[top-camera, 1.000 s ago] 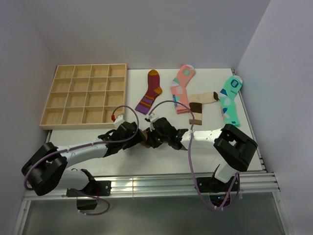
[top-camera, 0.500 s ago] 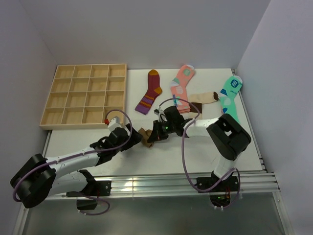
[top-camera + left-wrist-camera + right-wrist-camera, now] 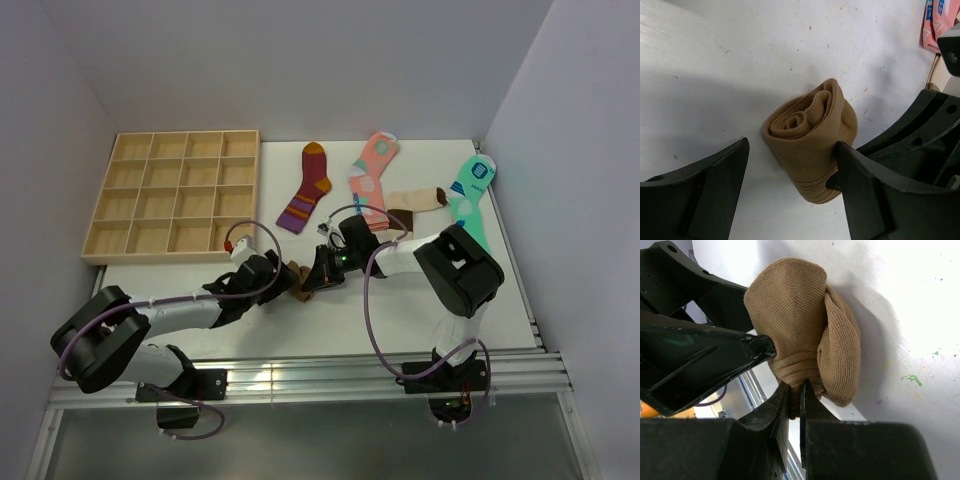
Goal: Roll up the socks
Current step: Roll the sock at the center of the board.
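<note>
The plain brown sock point(image 3: 298, 280) lies rolled into a tight bundle on the white table between the two arms. In the left wrist view the roll point(image 3: 810, 145) sits between the jaws of my left gripper point(image 3: 791, 150), which is open: its right finger point(image 3: 870, 195) touches the roll and its left finger stands apart. My right gripper point(image 3: 795, 390) is shut on a fold at the lower end of the roll point(image 3: 800, 325). The beige sock with dark brown toe and band point(image 3: 418, 200) lies flat at the back right, partly under the pink one.
A wooden compartment tray point(image 3: 180, 195) fills the back left. A maroon striped sock point(image 3: 305, 190), a pink patterned sock point(image 3: 372, 175) and a mint-green sock point(image 3: 470, 205) lie along the back. Purple cables loop over both arms. Walls close in on the left, right and back.
Both grippers and the roll have stayed in nearly the same place. The right arm's elbow has swung inward and back. The right gripper has kept its hold on the roll.
</note>
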Controlling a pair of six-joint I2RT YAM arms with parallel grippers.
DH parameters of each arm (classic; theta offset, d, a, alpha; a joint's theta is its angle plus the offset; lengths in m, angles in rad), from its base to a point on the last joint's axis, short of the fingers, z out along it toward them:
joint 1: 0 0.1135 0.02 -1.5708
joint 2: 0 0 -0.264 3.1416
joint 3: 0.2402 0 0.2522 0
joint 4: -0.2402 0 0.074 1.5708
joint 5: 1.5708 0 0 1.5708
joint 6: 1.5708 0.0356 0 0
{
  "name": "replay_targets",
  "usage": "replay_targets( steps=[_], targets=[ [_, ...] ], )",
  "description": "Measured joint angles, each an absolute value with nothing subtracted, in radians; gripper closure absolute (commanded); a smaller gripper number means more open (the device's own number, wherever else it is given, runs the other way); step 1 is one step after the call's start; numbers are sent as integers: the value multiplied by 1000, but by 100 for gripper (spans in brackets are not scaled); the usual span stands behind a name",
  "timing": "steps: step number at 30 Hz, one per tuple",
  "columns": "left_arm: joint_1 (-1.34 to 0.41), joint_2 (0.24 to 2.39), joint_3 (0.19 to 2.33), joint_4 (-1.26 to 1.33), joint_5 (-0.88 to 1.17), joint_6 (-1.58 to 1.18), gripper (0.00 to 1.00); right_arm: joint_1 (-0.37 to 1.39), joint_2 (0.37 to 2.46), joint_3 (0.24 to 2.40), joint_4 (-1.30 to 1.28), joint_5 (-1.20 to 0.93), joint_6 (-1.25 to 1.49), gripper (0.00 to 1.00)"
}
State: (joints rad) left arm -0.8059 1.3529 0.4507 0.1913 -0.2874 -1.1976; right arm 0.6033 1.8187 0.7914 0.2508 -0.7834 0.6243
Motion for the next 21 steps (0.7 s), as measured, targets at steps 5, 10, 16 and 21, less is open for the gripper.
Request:
replay_targets(
  steps=[5,10,16,21],
  targets=[
    [-806,1388,468,198,-286,-1214,44,603,1819,793,248,-779,619,90],
    [-807,1420,496,198,-285,-1227,60,609,1793,791,229,-739,598,71],
    [-807,1445,532,171,-284,-1218,68,676,1650,789,110,-514,496,55],
    [-807,1451,556,134,-283,-1204,69,777,1535,779,50,-279,410,52]
  ],
)
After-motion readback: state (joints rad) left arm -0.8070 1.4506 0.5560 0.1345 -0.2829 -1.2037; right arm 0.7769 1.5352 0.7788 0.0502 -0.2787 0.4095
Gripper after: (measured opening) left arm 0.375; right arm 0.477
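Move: The rolled brown sock sits between the left hand's open fingers, its middle about 1 cm ahead, 2 cm to the right and slightly below the hand point. For the right hand, shut on the roll's right end, its middle lies some 2 cm left, 1 cm ahead and 1 cm below. From the left hand, the maroon sock is about 24 cm ahead and 3 cm right, and the cream-and-brown sock 18 cm ahead and 25 cm right, both 3 cm lower. The left hand eases about 2 cm right and forward, barely sinking, while its wide-open fingers close to roughly half that gap and pinch the rolled brown sock from both sides, settling on the cloth well short of shut. As that grip forms, the right hand, at first still holding the roll's right end, opens its fingers to about half, lets go and lifts off some 3 cm, backing about 1 cm right away from the roll and turning its wrist some 30 degrees, fingers tipping further down. ##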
